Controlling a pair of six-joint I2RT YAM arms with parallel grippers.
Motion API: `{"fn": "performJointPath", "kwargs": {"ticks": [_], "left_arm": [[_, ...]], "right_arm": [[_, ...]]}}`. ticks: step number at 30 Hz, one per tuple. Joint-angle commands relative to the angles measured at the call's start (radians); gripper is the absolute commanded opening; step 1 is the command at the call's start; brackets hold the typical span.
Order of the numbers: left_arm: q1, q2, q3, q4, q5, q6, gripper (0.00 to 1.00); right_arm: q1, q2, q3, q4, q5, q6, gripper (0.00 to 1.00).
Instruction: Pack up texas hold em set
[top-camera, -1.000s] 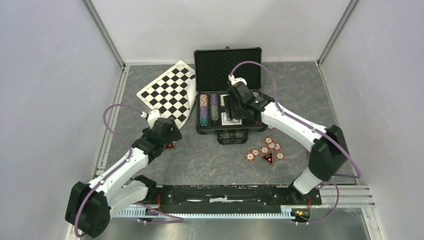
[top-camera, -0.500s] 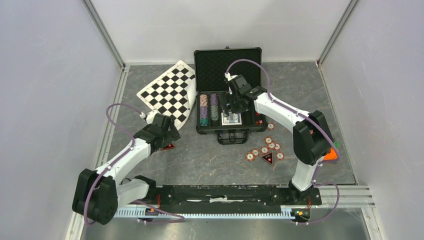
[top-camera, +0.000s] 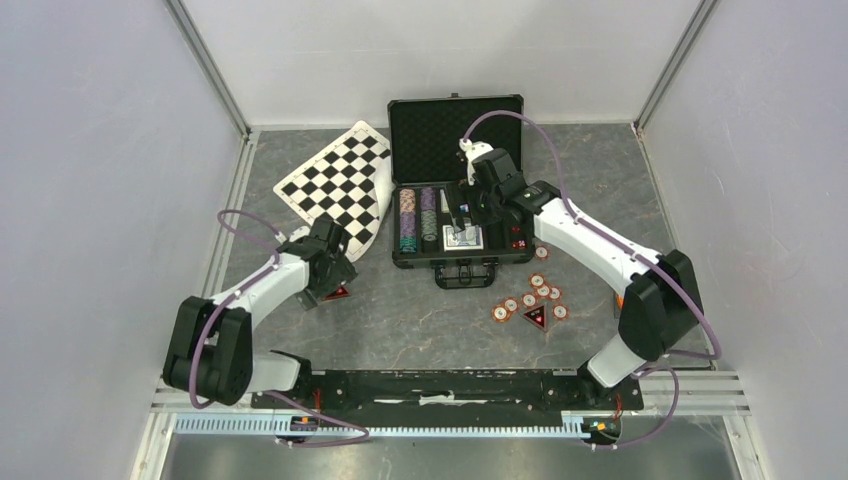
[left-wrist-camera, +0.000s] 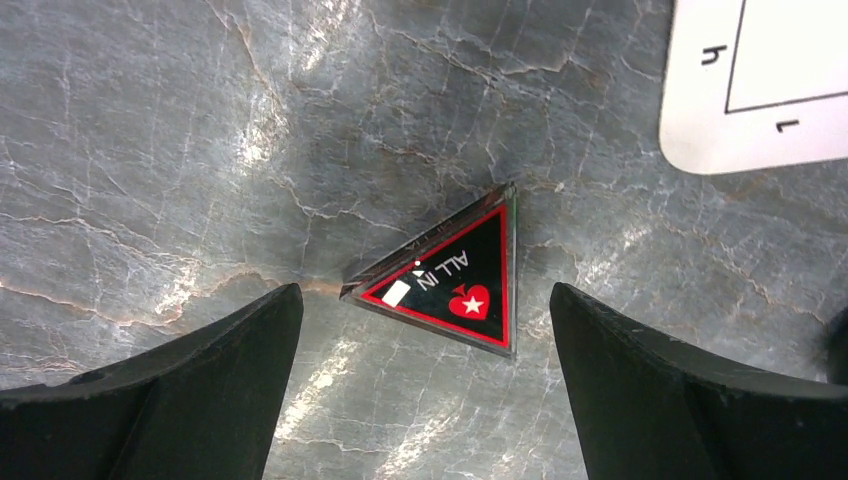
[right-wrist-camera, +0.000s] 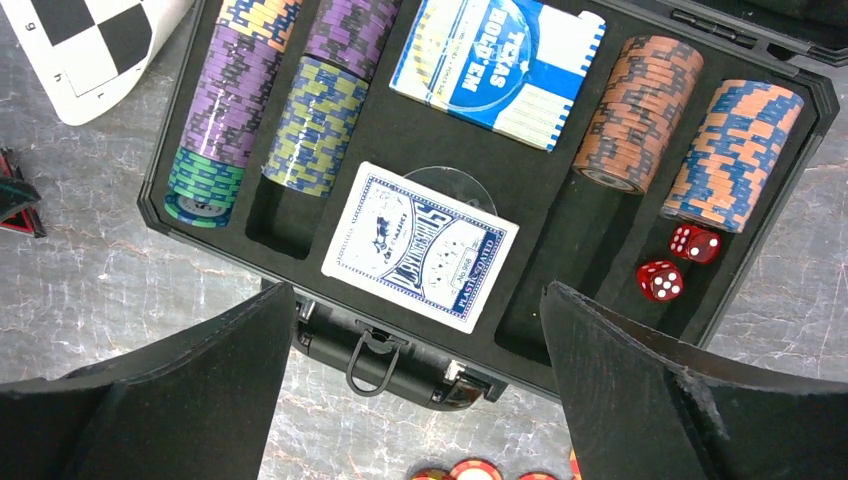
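The black case (top-camera: 400, 258) lies open, its tray holding rows of striped chips (right-wrist-camera: 235, 95), two red dice (right-wrist-camera: 678, 262), a blue boxed deck (right-wrist-camera: 500, 60) and a blue-backed card deck (right-wrist-camera: 420, 245). My right gripper (top-camera: 463, 212) hovers open over the tray's front; seen from the wrist, the right gripper (right-wrist-camera: 418, 300) holds nothing. Loose chips (top-camera: 530, 297) and a triangular button (top-camera: 535, 317) lie right of the case handle (right-wrist-camera: 385, 355). My left gripper (top-camera: 333, 280) is low over the floor, open. From its wrist the left gripper (left-wrist-camera: 425, 320) straddles a black-and-red "ALL IN" triangle (left-wrist-camera: 450, 290).
A black-and-white checkered board (top-camera: 340, 185) lies left of the case, and its white corner (left-wrist-camera: 760, 90) shows just beyond the triangle. The case lid (top-camera: 455, 130) stands upright at the back. Walls close in on both sides.
The right gripper has opened fully over the tray, and the blue-backed deck lies free in it. The left arm has reached lower while its gripper stayed by the triangle.
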Motion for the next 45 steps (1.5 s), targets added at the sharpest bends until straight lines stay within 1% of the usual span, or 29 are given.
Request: {"fn": "performJointPath", "kwargs": {"ticks": [1, 8, 11, 14, 17, 20, 23, 24, 25, 26, 27, 28, 32, 36, 39, 40, 43, 45], "left_arm": [[0.024, 0.039, 0.048, -0.006, 0.009, -0.047, 1.0], [0.058, 0.043, 0.01, 0.069, 0.042, -0.011, 0.92], [0.078, 0.067, 0.01, 0.087, 0.062, 0.002, 0.91], [0.091, 0.097, 0.013, 0.089, 0.08, 0.007, 0.88], [0.091, 0.114, 0.014, 0.08, 0.081, -0.004, 0.81], [0.091, 0.125, 0.016, 0.072, 0.095, -0.005, 0.79], [0.09, 0.131, 0.021, 0.06, 0.112, -0.005, 0.79], [0.09, 0.136, 0.025, 0.055, 0.115, -0.004, 0.8], [0.09, 0.139, 0.026, 0.055, 0.12, -0.001, 0.85], [0.09, 0.143, 0.026, 0.055, 0.122, 0.001, 0.91], [0.09, 0.148, 0.028, 0.053, 0.124, 0.002, 0.94], [0.09, 0.153, 0.029, 0.052, 0.132, 0.005, 0.94], [0.076, 0.173, 0.043, 0.048, 0.127, 0.008, 0.91], [0.061, 0.231, 0.087, -0.012, 0.104, -0.02, 0.88], [0.045, 0.275, 0.13, -0.085, 0.048, -0.045, 0.79], [0.039, 0.284, 0.139, -0.1, 0.043, -0.049, 0.78], [0.016, 0.291, 0.146, -0.105, 0.058, -0.058, 0.78], [0.007, 0.285, 0.149, -0.117, 0.043, -0.071, 0.78]], "right_arm": [[0.002, -0.07, -0.033, 0.04, -0.017, -0.016, 0.98], [0.0, -0.138, -0.098, 0.065, -0.001, -0.015, 0.98], [-0.003, -0.158, -0.128, 0.081, 0.0, -0.007, 0.98], [-0.005, -0.169, -0.138, 0.084, -0.002, 0.002, 0.98], [-0.006, -0.189, -0.152, 0.091, 0.001, 0.007, 0.98], [-0.007, -0.207, -0.166, 0.1, 0.006, 0.018, 0.98], [-0.009, -0.216, -0.174, 0.105, 0.005, 0.023, 0.98], [-0.009, -0.216, -0.173, 0.104, 0.005, 0.023, 0.98], [-0.009, -0.217, -0.175, 0.107, 0.004, 0.024, 0.98], [-0.009, -0.216, -0.176, 0.109, 0.005, 0.024, 0.98], [-0.01, -0.218, -0.177, 0.109, 0.003, 0.024, 0.98], [-0.01, -0.218, -0.178, 0.11, 0.003, 0.023, 0.98], [-0.013, -0.221, -0.18, 0.113, -0.001, 0.022, 0.98], [-0.015, -0.226, -0.189, 0.12, -0.006, 0.023, 0.98], [-0.017, -0.232, -0.196, 0.127, -0.012, 0.022, 0.98], [-0.017, -0.232, -0.199, 0.129, -0.013, 0.022, 0.98], [-0.02, -0.234, -0.201, 0.134, -0.019, 0.02, 0.98], [-0.023, -0.234, -0.206, 0.139, -0.024, 0.02, 0.98]]}}
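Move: The dark "ALL IN" triangle lies almost under the open left fingers, about 1 cm to their right and 2 cm below. The chessboard's middle is some 22 cm ahead and 3 cm right of that hand, and the open case's tray about 14 cm ahead and 28 cm right. From the right hand the triangle is roughly 28 cm left and 12 cm back; the loose chips are about 13 cm back and 14 cm right. Left hand shifts about 3 cm forward, narrowing slightly and nudging the triangle; right, open, withdraws 3 cm back and rightward. ##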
